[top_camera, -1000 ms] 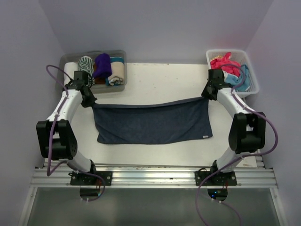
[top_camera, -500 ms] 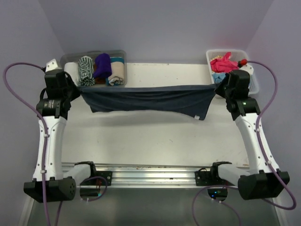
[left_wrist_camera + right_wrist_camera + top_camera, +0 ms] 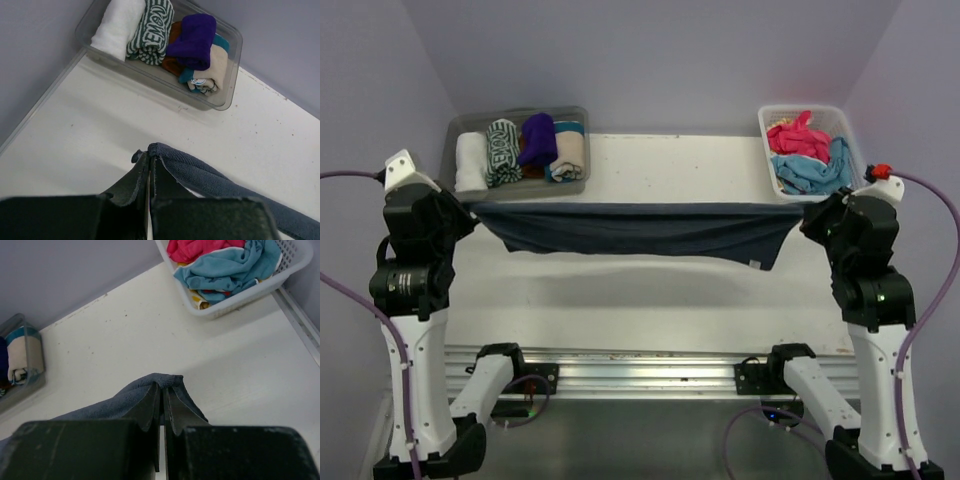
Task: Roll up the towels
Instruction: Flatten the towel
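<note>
A dark navy towel (image 3: 635, 228) hangs stretched in the air above the white table (image 3: 650, 300), sagging a little in the middle. My left gripper (image 3: 470, 208) is shut on its left corner (image 3: 156, 148). My right gripper (image 3: 804, 210) is shut on its right corner (image 3: 167, 380). A small white label dangles at the towel's lower right edge (image 3: 754, 264). Rolled towels, white (image 3: 471, 160), green-patterned (image 3: 503, 150), deep purple (image 3: 537, 137) and cream-and-teal (image 3: 567, 155), lie in the clear tub. Unrolled pink (image 3: 793, 135) and light blue towels (image 3: 812, 172) sit heaped in the white basket.
The clear plastic tub (image 3: 578, 185) stands at the table's back left corner, also in the left wrist view (image 3: 227, 97). The white lattice basket (image 3: 767, 150) stands at the back right, seen in the right wrist view (image 3: 270, 285). A metal rail (image 3: 640, 365) runs along the near edge.
Both arms have risen and swung outward, lifting the navy towel off the table by its two far corners. It went from lying flat to hanging taut in the air.
</note>
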`<action>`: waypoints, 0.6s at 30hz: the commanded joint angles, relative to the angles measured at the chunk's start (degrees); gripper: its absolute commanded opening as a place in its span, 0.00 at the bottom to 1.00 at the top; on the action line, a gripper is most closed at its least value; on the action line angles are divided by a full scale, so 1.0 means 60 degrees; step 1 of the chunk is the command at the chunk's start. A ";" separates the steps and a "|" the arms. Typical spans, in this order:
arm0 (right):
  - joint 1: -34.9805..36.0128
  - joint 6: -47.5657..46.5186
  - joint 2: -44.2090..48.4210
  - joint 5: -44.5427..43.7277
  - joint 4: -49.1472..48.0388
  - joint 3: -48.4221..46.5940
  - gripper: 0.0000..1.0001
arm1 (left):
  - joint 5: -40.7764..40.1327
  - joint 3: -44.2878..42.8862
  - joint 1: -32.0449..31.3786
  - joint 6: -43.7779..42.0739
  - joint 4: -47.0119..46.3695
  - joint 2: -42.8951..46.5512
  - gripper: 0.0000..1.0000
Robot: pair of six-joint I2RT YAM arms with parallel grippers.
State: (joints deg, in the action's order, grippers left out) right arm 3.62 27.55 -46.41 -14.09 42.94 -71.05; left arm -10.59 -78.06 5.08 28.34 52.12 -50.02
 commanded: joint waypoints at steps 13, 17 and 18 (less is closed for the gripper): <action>-0.0075 0.0052 -0.1738 -0.0332 -0.1700 0.2158 0.00 | -0.0418 0.1466 0.0076 -0.0124 -0.0466 -0.2131 0.00; -0.0061 0.0125 -0.4315 -0.0597 -0.2847 0.1823 0.00 | -0.0213 0.2038 0.0090 0.0330 -0.1681 -0.4067 0.00; -0.0061 0.0067 -0.5074 -0.0568 -0.3096 0.1647 0.00 | -0.0314 0.2111 0.0091 0.0548 -0.1786 -0.4448 0.00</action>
State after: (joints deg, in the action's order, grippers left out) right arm 3.62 27.86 -70.22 -14.61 33.43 -58.92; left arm -11.68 -67.02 5.13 28.91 47.77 -72.27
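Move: The bare middle of the table, where the dark towel is to be laid, lies about 33 cm to the left hand's right, some 6 cm ahead and 34 cm below. The grey bin of rolled towels stands roughly 40 cm ahead, 9 cm left and 28 cm below that hand. From the right hand, the table middle is about 31 cm left, 5 cm ahead and 34 cm down; the white basket is some 38 cm ahead, 25 cm right and 27 cm down. With the dark towel's far edge still pinched near its ends and stretched between them, both hands first finish a short pull back of about 3 cm, staying nearly level high over the table. They then reverse and swing down together towards the table, dropping some 18 cm while reaching forward about 8 cm on the left and 10 cm on the right, the fingers tipping downward by nearly 30 degrees and keeping shut on the cloth. ##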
